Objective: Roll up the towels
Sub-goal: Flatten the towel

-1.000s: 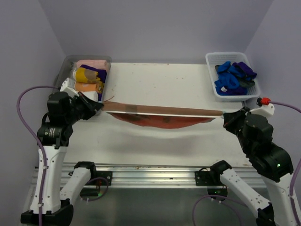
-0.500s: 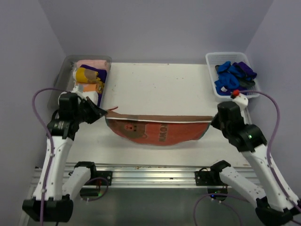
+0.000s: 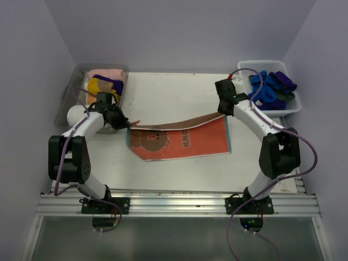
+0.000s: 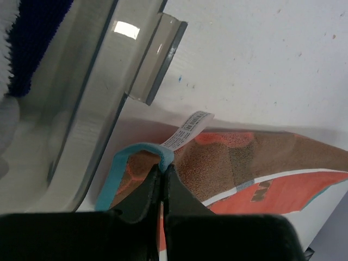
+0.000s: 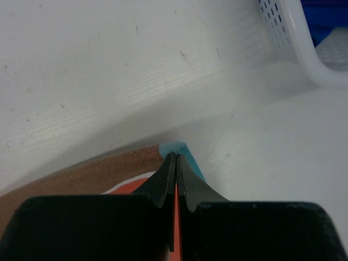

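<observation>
A rust-orange towel with a bear face, brown lettering and a brown strip along its far edge lies spread on the white table. My left gripper is shut on its far left corner, at the teal binding beside the white label. My right gripper is shut on the far right corner, pinching the teal edge. The far edge hangs slightly lifted between the two grippers. In the left wrist view the towel runs off to the right from my gripper. In the right wrist view the brown strip leads left.
A clear grey tray at the far left holds rolled towels: pink, mustard yellow, orange. Its wall stands close to my left gripper. A white slotted basket at the far right holds blue and purple towels.
Both arms have come down toward the table. The towel, earlier stretched taut in the air, now lies face up on the table.
</observation>
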Robot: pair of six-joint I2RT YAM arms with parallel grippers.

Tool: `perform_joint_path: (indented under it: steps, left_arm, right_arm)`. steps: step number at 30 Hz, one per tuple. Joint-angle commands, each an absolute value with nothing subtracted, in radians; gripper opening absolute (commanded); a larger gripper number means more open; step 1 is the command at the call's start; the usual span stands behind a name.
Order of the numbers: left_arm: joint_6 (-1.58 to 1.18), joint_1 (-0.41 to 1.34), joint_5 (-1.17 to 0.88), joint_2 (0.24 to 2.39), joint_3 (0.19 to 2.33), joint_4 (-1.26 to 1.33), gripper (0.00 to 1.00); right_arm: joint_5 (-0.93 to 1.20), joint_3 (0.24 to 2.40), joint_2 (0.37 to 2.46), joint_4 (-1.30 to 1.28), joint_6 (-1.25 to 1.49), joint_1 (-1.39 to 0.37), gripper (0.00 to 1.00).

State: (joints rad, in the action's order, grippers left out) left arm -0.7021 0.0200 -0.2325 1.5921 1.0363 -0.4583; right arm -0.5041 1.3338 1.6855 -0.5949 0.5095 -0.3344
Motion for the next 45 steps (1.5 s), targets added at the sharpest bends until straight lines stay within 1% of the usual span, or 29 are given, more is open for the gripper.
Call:
perform_joint_path:
  steps: [1,6,9,10,13,14,18,19,21,22,24,28,30,33,34,35,37,38,40,41,42,43,44,45]
  left_arm:
    - [-0.672,0.014,-0.256,1.545,1.077,-0.368,0.0]
    - [-0.638,0.015,-0.255,1.425,1.069,-0.399,0.0]
    - [-0.62,0.017,-0.302,1.324,1.054,-0.416,0.0]
    - [-0.614,0.015,-0.337,1.252,1.048,-0.416,0.0]
    - [-0.588,0.017,-0.367,1.104,1.038,-0.44,0.0]
    - [-0.578,0.017,-0.368,1.076,1.04,-0.46,0.0]
    - [-0.543,0.017,-0.338,0.994,1.104,-0.673,0.0]
    - [-0.54,0.017,-0.337,0.938,1.101,-0.719,0.0]
    - [-0.54,0.017,-0.337,0.869,1.088,-0.75,0.0]
    - [-0.538,0.017,-0.33,0.809,1.086,-0.793,0.0]
    - [-0.534,0.017,-0.322,0.761,1.094,-0.843,0.0]
    - [-0.543,0.017,-0.327,0.652,1.117,-0.955,0.0]
    - [-0.558,0.017,-0.321,0.617,1.149,-0.986,0.0]
    - [-0.58,0.017,-0.299,0.626,1.172,-1.015,0.0]
    - [-0.59,0.017,-0.27,0.662,1.166,-1.028,0.0]
    - [-0.606,0.015,-0.258,0.692,1.132,-1.028,0.0]
    - [-0.609,0.017,-0.233,0.79,1.074,-0.977,0.0]
    - [-0.615,0.017,-0.227,0.823,1.008,-0.939,0.0]
    - [-0.623,0.017,-0.222,0.931,0.922,-0.778,0.0]
    - [-0.632,0.017,-0.227,0.975,0.91,-0.729,0.0]
    - [-0.632,0.017,-0.235,1.067,0.901,-0.63,0.0]
    - [-0.635,0.017,-0.23,1.118,0.897,-0.589,0.0]
    - [-0.638,0.017,-0.229,1.167,0.908,-0.557,0.0]
    - [-0.632,0.017,-0.222,1.271,0.92,-0.51,0.0]
  right_arm:
    - [-0.515,1.416,1.646,-0.52,0.454,-0.293,0.0]
    - [-0.466,1.361,1.531,-0.522,0.456,-0.27,0.0]
    - [-0.448,1.295,1.409,-0.538,0.485,-0.27,0.0]
    - [-0.437,1.257,1.322,-0.541,0.491,-0.27,0.0]
    - [-0.423,1.218,1.188,-0.574,0.505,-0.27,0.0]
    - [-0.425,1.22,1.111,-0.604,0.502,-0.27,0.0]
    - [-0.431,1.278,0.985,-0.757,0.474,-0.27,0.0]
    - [-0.436,1.284,0.953,-0.782,0.466,-0.27,0.0]
    - [-0.46,1.289,0.864,-0.854,0.46,-0.27,0.0]
    - [-0.466,1.292,0.839,-0.877,0.46,-0.27,0.0]
    - [-0.474,1.296,0.771,-0.957,0.472,-0.27,0.0]
    - [-0.42,1.321,0.71,-1.072,0.515,-0.27,0.0]
    - [-0.402,1.327,0.704,-1.123,0.546,-0.27,0.0]
    - [-0.396,1.303,0.732,-1.128,0.563,-0.27,0.0]
    - [-0.388,1.255,0.747,-1.106,0.557,-0.27,0.0]
    - [-0.391,1.232,0.806,-1.053,0.549,-0.27,0.0]
    - [-0.387,1.148,0.871,-0.967,0.546,-0.27,0.0]
    - [-0.385,1.123,0.949,-0.869,0.546,-0.27,0.0]
    - [-0.402,1.071,1.04,-0.76,0.548,-0.27,0.0]
    - [-0.408,1.074,1.142,-0.683,0.545,-0.27,0.0]
    - [-0.419,1.078,1.208,-0.648,0.535,-0.27,0.0]
    - [-0.434,1.104,1.265,-0.617,0.528,-0.268,0.0]
    - [-0.46,1.127,1.387,-0.579,0.509,-0.268,0.0]
    - [-0.471,1.153,1.441,-0.571,0.506,-0.268,0.0]
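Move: Both hands already pinch the far corners of the orange bear towel, the left hand lower than the right. The towel's middle is about 21 cm right of the left hand, 5 cm back and 6 cm below. The grey tray stands some 16 cm left of that hand and 17 cm ahead. From the right hand, the towel's middle is about 16 cm left, 7 cm back and 10 cm below, and the white basket is roughly 21 cm right and 19 cm ahead. Up and back together, both hands swing the towel by its far corners roughly 20 cm towards the bases and as far above the table, fingertips tipping up some 30 degrees and the right hand drifting outward. Then both swing forward and sharply down, levelling that tilt again, to stop short of where they began; the grips stay shut. ##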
